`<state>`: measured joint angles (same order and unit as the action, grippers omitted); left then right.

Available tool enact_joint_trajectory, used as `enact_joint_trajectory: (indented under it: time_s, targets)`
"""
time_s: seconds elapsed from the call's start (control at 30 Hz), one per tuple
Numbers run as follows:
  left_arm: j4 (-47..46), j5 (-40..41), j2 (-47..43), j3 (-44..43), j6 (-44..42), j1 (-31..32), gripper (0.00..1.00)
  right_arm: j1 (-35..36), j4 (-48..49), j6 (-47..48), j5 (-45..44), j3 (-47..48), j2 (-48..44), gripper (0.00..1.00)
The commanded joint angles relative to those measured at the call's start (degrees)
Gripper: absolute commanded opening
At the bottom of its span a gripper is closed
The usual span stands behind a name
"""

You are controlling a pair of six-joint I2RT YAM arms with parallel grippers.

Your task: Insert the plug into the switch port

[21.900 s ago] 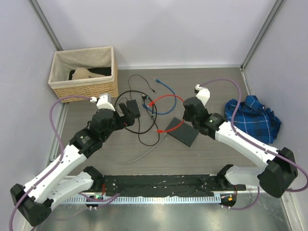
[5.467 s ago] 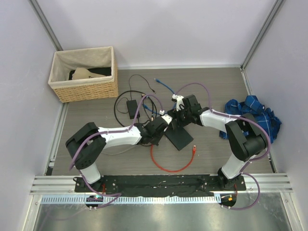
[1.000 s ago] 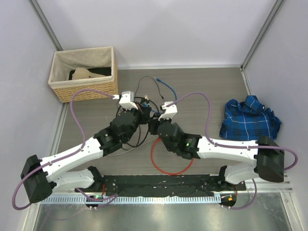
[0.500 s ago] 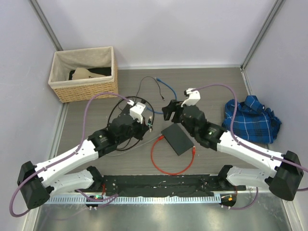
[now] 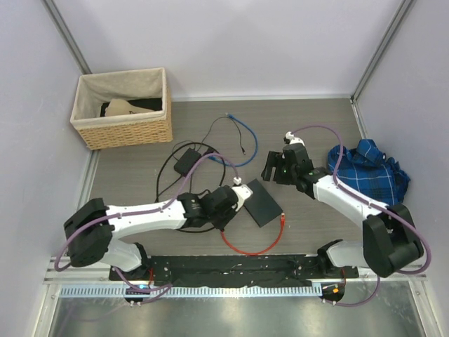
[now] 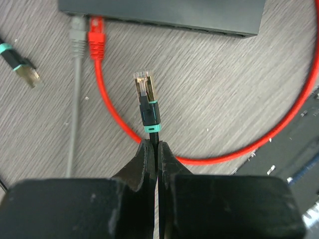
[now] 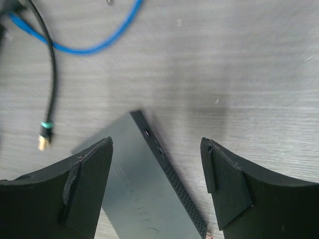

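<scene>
The switch (image 5: 262, 203) is a flat dark box lying on the floor; its port edge (image 6: 159, 17) holds a red plug (image 6: 96, 39) and a grey plug (image 6: 77, 40). My left gripper (image 6: 153, 144) is shut on a black cable just behind its plug (image 6: 145, 92), which has a gold tip and a teal band. That plug points at the port edge, a short way off, right of the red plug. In the top view my left gripper (image 5: 237, 194) sits at the switch's left side. My right gripper (image 7: 157, 144) is open above the switch's far corner (image 7: 144, 194), holding nothing.
The red cable (image 5: 251, 247) loops toward the arm bases, its free end (image 5: 282, 219) beside the switch. A loose teal-banded plug (image 6: 22, 67) lies left. A power brick (image 5: 186, 161), a blue cable (image 5: 242, 133), a wicker basket (image 5: 123, 105) and a blue cloth (image 5: 368, 175) lie around.
My right gripper has opened and come down lower. My left arm has swung down and in, bringing the plug toward the switch's port edge.
</scene>
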<state>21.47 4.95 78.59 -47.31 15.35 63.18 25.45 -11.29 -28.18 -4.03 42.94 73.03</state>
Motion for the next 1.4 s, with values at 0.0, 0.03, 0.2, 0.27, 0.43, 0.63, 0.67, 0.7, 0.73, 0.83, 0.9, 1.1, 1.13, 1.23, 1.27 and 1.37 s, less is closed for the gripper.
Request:
enact_joint_trajectory:
  time_s: [0.0,0.03,0.2,0.27,0.43,0.63,0.67,0.7,0.73,0.83,0.9,1.1,1.13,1.23,1.27,1.37]
  targets:
    - [0.8,7.6,4.5,-5.3,-1.5,2.8,0.00,-1.5,2.1,2.2,7.6,0.1,4.1,0.79]
    - [0.9,8.5,6.7,-5.9,-1.7,3.8,0.00,-1.7,2.5,2.3,8.2,0.1,4.7,0.79]
    - [2.0,12.4,12.6,-9.6,-2.8,5.2,0.00,-3.4,4.9,2.0,11.4,0.4,9.0,0.79]
    - [2.4,13.1,14.7,-10.3,-2.8,5.2,0.00,-3.7,6.0,2.2,12.0,0.5,9.8,0.79]
    - [2.2,13.9,17.2,-11.4,-3.9,5.2,0.00,-4.0,7.7,2.8,13.4,0.7,12.8,0.79]
    - [0.5,13.3,18.7,-11.8,-5.1,5.2,0.00,-4.2,9.0,3.6,14.6,0.8,15.2,0.79]
    - [0.1,13.2,18.7,-11.8,-5.2,5.2,0.00,-4.2,9.4,3.7,15.0,0.8,15.5,0.79]
    - [-0.2,13.4,18.8,-12.0,-5.3,5.1,0.00,-4.1,9.4,3.8,15.1,0.8,15.6,0.79]
    - [-0.4,13.7,19.2,-12.1,-5.4,5.1,0.00,-4.2,9.6,3.8,15.2,0.8,15.7,0.79]
    - [-0.2,13.9,20.2,-13.1,-6.1,5.1,0.00,-4.2,10.0,4.0,16.0,0.9,16.3,0.79]
    - [-0.6,13.9,20.5,-13.6,-6.4,5.0,0.00,-4.2,10.1,3.9,16.3,1.0,16.8,0.79]
    - [-1.9,13.8,20.6,-13.8,-6.5,4.4,0.00,-4.1,10.6,3.9,17.7,0.9,17.4,0.79]
    - [-1.8,13.9,20.6,-13.8,-6.5,4.3,0.00,-4.2,10.7,3.9,18.0,0.8,17.4,0.79]
    - [-2.6,14.1,20.1,-13.3,-7.0,4.1,0.00,-4.2,10.8,4.1,18.9,0.7,17.7,0.78]
    - [-2.7,14.2,19.7,-13.1,-7.1,4.0,0.00,-4.1,10.8,4.2,19.0,0.7,17.7,0.78]
    - [-3.5,14.6,19.1,-12.5,-7.6,3.9,0.00,-4.2,10.9,4.4,19.2,0.4,17.8,0.78]
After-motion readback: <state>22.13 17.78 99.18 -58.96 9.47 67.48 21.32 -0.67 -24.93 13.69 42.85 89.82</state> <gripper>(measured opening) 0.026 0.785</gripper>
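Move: The switch port for the held black plug is in the switch's near-left long side, about 6 cm ahead, 6 cm right and 6 cm below the left hand. The red plug, already seated, is 7 cm ahead and 4 right of that hand; a loose plug lies 11 ahead, 1 right. The switch's middle is 7 cm ahead and 11 right of it; from the open right hand, it is some 7 cm back, 1 left and 9 below. The black plug, still pinched in the left fingers, is brought down about 5 cm, angling right and forward some 3 cm each towards the switch's port side beside the red plug, the hand steepening by roughly 15 degrees and creeping at the end. The right hand, wide open, first sinks about 7 cm over the switch's far corner, tipping down slightly, then eases left 3 cm, turning counter-clockwise. ##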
